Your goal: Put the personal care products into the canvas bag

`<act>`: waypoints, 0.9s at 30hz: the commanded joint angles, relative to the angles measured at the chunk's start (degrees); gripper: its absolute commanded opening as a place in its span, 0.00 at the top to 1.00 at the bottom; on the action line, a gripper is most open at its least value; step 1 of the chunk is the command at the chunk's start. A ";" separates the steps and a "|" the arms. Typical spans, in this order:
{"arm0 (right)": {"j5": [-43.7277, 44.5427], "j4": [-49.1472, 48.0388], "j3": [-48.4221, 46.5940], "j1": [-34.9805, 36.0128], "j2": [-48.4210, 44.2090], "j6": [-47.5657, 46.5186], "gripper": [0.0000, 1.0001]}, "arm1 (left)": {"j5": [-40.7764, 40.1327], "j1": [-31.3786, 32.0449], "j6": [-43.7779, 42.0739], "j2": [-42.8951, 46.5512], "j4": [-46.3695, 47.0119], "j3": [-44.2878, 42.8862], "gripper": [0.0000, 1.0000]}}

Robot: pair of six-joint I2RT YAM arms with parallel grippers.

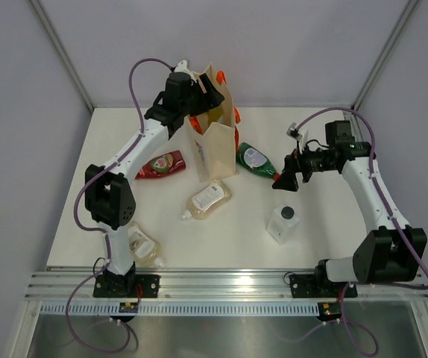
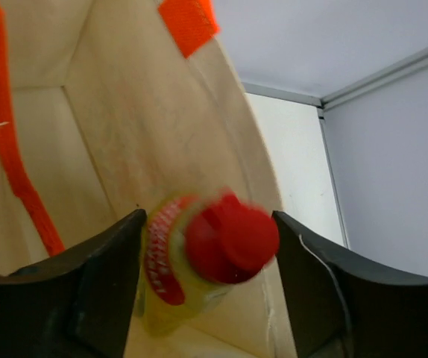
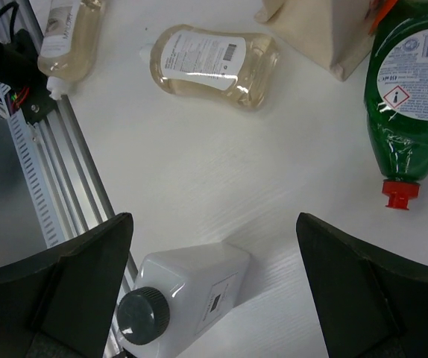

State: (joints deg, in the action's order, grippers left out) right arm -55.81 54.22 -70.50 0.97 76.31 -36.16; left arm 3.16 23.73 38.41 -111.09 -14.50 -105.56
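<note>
My left gripper (image 1: 199, 93) hangs over the mouth of the canvas bag (image 1: 214, 142). In the left wrist view its jaws (image 2: 208, 253) stand apart around the olive-yellow bottle (image 2: 171, 287) with a red cap, which is blurred and is dropping into the bag (image 2: 139, 112). On the table lie a red bottle (image 1: 162, 164), a green bottle (image 1: 255, 159) and two peach bottles (image 1: 208, 198) (image 1: 143, 246). The white squarish bottle (image 1: 282, 222) stands upright. My right gripper (image 1: 282, 179) hovers open above it, and the bottle (image 3: 192, 287) shows low between the fingers, untouched.
An aluminium rail (image 1: 229, 282) runs along the near table edge, close to the squarish bottle. Orange handles (image 2: 13, 164) hang inside the bag. The green bottle (image 3: 411, 82) and a peach bottle (image 3: 214, 63) lie beside the bag's base (image 3: 326, 30).
</note>
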 commanded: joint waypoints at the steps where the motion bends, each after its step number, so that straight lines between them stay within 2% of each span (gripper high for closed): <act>1: 7.28 -1.92 -2.18 3.06 4.80 3.62 0.01 | 4.14 0.44 0.70 2.54 8.17 -1.93 0.26; 2: 12.17 -2.44 -2.97 3.94 6.20 5.03 0.00 | 4.22 0.44 0.70 2.54 8.17 -1.58 0.23; 3: 14.65 -3.41 -4.80 5.86 8.91 6.18 0.00 | 4.31 0.44 0.52 2.54 7.91 -1.58 0.15; 4: 19.20 -4.02 -5.78 6.49 10.51 9.06 0.01 | 4.31 0.44 -0.09 2.54 7.82 -1.67 0.13; 9: 30.91 -7.90 -14.21 8.87 20.61 19.27 0.01 | 3.79 0.36 -3.77 3.94 5.89 -2.37 0.10; 13: 39.62 -7.81 -20.10 12.73 27.65 19.29 0.00 | 3.70 0.01 -9.22 6.93 3.79 -2.72 0.09; 15: 39.99 -7.02 -22.92 13.61 30.99 17.80 0.00 | 2.48 -0.35 -13.86 10.25 0.80 -2.20 0.07; 16: 39.99 -7.02 -23.62 14.05 31.87 17.10 0.00 | 1.94 -0.52 -15.46 11.76 -0.34 -1.59 0.01; 18: 39.73 -6.67 -25.38 14.41 34.16 13.51 0.00 | 0.54 -1.22 -19.32 15.36 -2.72 0.78 0.01; 21: 36.48 -2.46 -29.42 14.67 38.29 5.26 0.01 | -0.17 -2.80 -21.44 24.67 -2.99 9.91 0.01; 22: 37.17 -2.01 -30.48 14.67 39.60 4.44 0.00 | -0.34 -3.16 -21.45 29.56 -2.99 15.07 0.01; 27: 37.36 1.59 -39.88 15.02 48.48 4.69 0.00 | -2.89 -4.13 -20.58 43.13 -4.30 28.98 0.01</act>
State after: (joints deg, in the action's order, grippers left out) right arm -18.98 52.53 -105.21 15.49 121.36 -29.04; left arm 2.76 19.53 19.68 -73.36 -17.89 -83.09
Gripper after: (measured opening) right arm 0.993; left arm 0.984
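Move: The left hand is in the mouth of the canvas bag, whose middle is some 14 cm below and about 3 cm back; the yellow bottle is between its already part-opened fingers, its middle roughly 6 cm below. The green bottle lies about 17 cm ahead of the right hand, 5 cm left and 19 cm below. From that hand, the white bottle stands 10 cm back and 1 cm left, and the bag 22 cm ahead and 18 cm left. Forward and down, about 17 cm out and 13 cm lower, the open right hand sweeps in over the green bottle, its fingers tipping some 30 degrees steeper; no touch shows. The left hand opens wide almost in place at the bag's mouth, freeing the yellow bottle, then draws back, up and left out of the bag, its fingers tilting upward. ##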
